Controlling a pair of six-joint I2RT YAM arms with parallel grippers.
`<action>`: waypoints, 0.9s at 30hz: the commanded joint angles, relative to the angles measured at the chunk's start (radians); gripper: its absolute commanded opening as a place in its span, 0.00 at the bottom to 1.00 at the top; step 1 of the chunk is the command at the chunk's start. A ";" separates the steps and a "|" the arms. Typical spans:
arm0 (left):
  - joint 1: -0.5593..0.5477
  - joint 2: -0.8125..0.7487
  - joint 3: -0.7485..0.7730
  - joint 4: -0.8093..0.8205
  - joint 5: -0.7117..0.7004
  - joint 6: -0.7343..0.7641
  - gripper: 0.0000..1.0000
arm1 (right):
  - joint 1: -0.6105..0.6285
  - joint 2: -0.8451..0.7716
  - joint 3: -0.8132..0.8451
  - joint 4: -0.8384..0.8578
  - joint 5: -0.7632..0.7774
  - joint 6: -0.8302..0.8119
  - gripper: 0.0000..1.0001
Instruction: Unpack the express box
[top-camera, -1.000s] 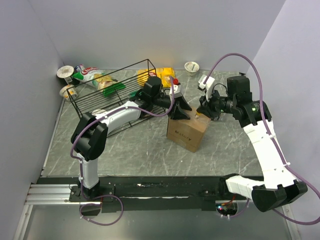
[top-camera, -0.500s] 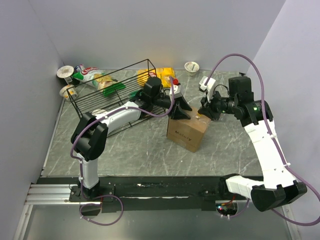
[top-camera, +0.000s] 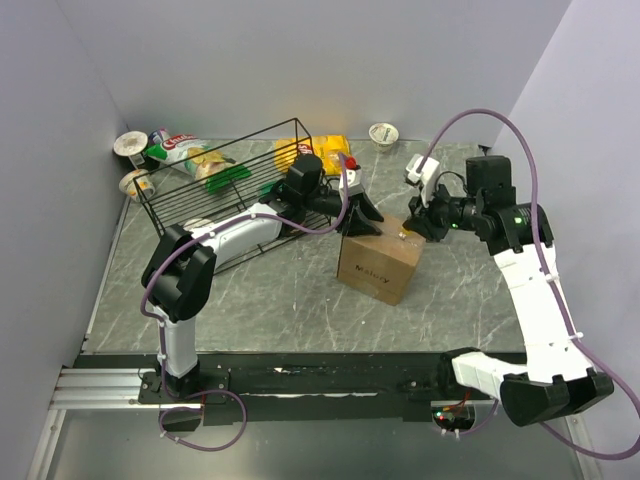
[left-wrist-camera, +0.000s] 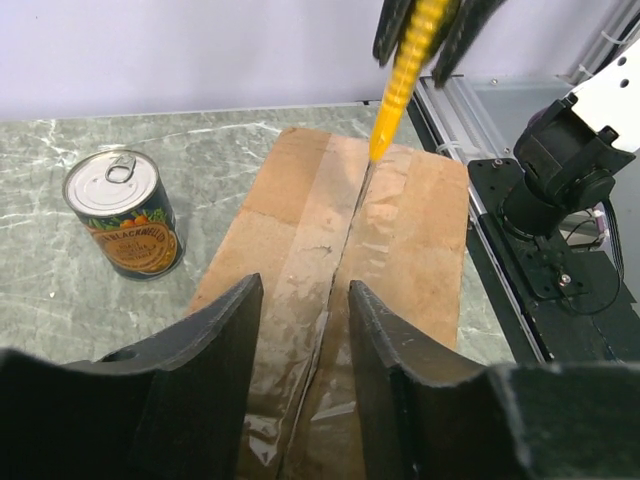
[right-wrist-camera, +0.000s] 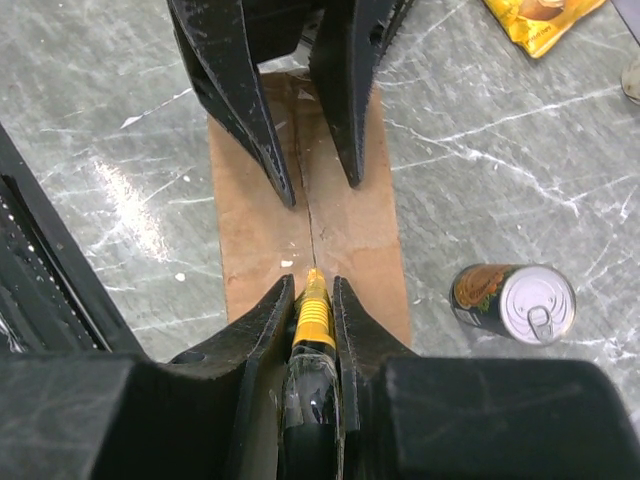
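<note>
The express box (top-camera: 378, 264) is a brown carton standing mid-table, its taped seam (left-wrist-camera: 338, 250) split along the middle. My left gripper (top-camera: 362, 222) rests over the far-left end of its top, open, with one finger (right-wrist-camera: 250, 110) on each side of the seam and nothing between them. My right gripper (top-camera: 413, 228) is at the box's right edge, shut on a yellow-tipped cutter (right-wrist-camera: 314, 312). The cutter's tip (left-wrist-camera: 380, 145) touches the seam at that end. The left wrist view shows the left gripper (left-wrist-camera: 305, 285) above the box top (left-wrist-camera: 420, 230); the right wrist view shows the right gripper (right-wrist-camera: 312, 282) above the box top (right-wrist-camera: 245, 220).
A tin can (left-wrist-camera: 130, 225) stands on the table beside the box, also in the right wrist view (right-wrist-camera: 515, 303). A black wire basket (top-camera: 225, 190) lies behind the left arm. Snack bags (top-camera: 185, 150), a yellow packet (top-camera: 330, 150) and cups (top-camera: 383, 133) line the back wall.
The right gripper has drawn the cutter rightward along the seam to the box's right edge. The box has shifted slightly right. The left jaws have narrowed a little.
</note>
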 joint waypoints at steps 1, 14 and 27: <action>0.035 0.035 -0.058 -0.156 -0.082 0.023 0.46 | -0.095 -0.056 -0.022 -0.145 0.017 -0.053 0.00; -0.029 0.021 0.129 0.124 0.068 -0.263 0.65 | -0.109 -0.039 -0.004 -0.148 -0.086 -0.094 0.00; -0.084 0.055 0.004 0.101 0.017 -0.148 0.67 | -0.106 -0.004 0.026 -0.133 -0.121 -0.069 0.00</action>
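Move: The box's middle lies about 3 cm back, 4 cm right and 8 cm below the left gripper, whose fingers point right, one on each side of the taped seam near the box's left end. From the right gripper, holding the yellow cutter, the box's middle is some 6 cm left, 1 cm ahead and 10 cm down. The can stands roughly 8 cm farther out than the box's middle and 9 cm right of it. Lift the left gripper off the left end of the box's top, about 4 cm up, opening its fingers wider while carrying it some 5 cm back and right along the seam, then lower it towards the top again. Meanwhile drag the cutter a centimetre or two right and back, its tip kept at the seam near the right end, then hold it there. ##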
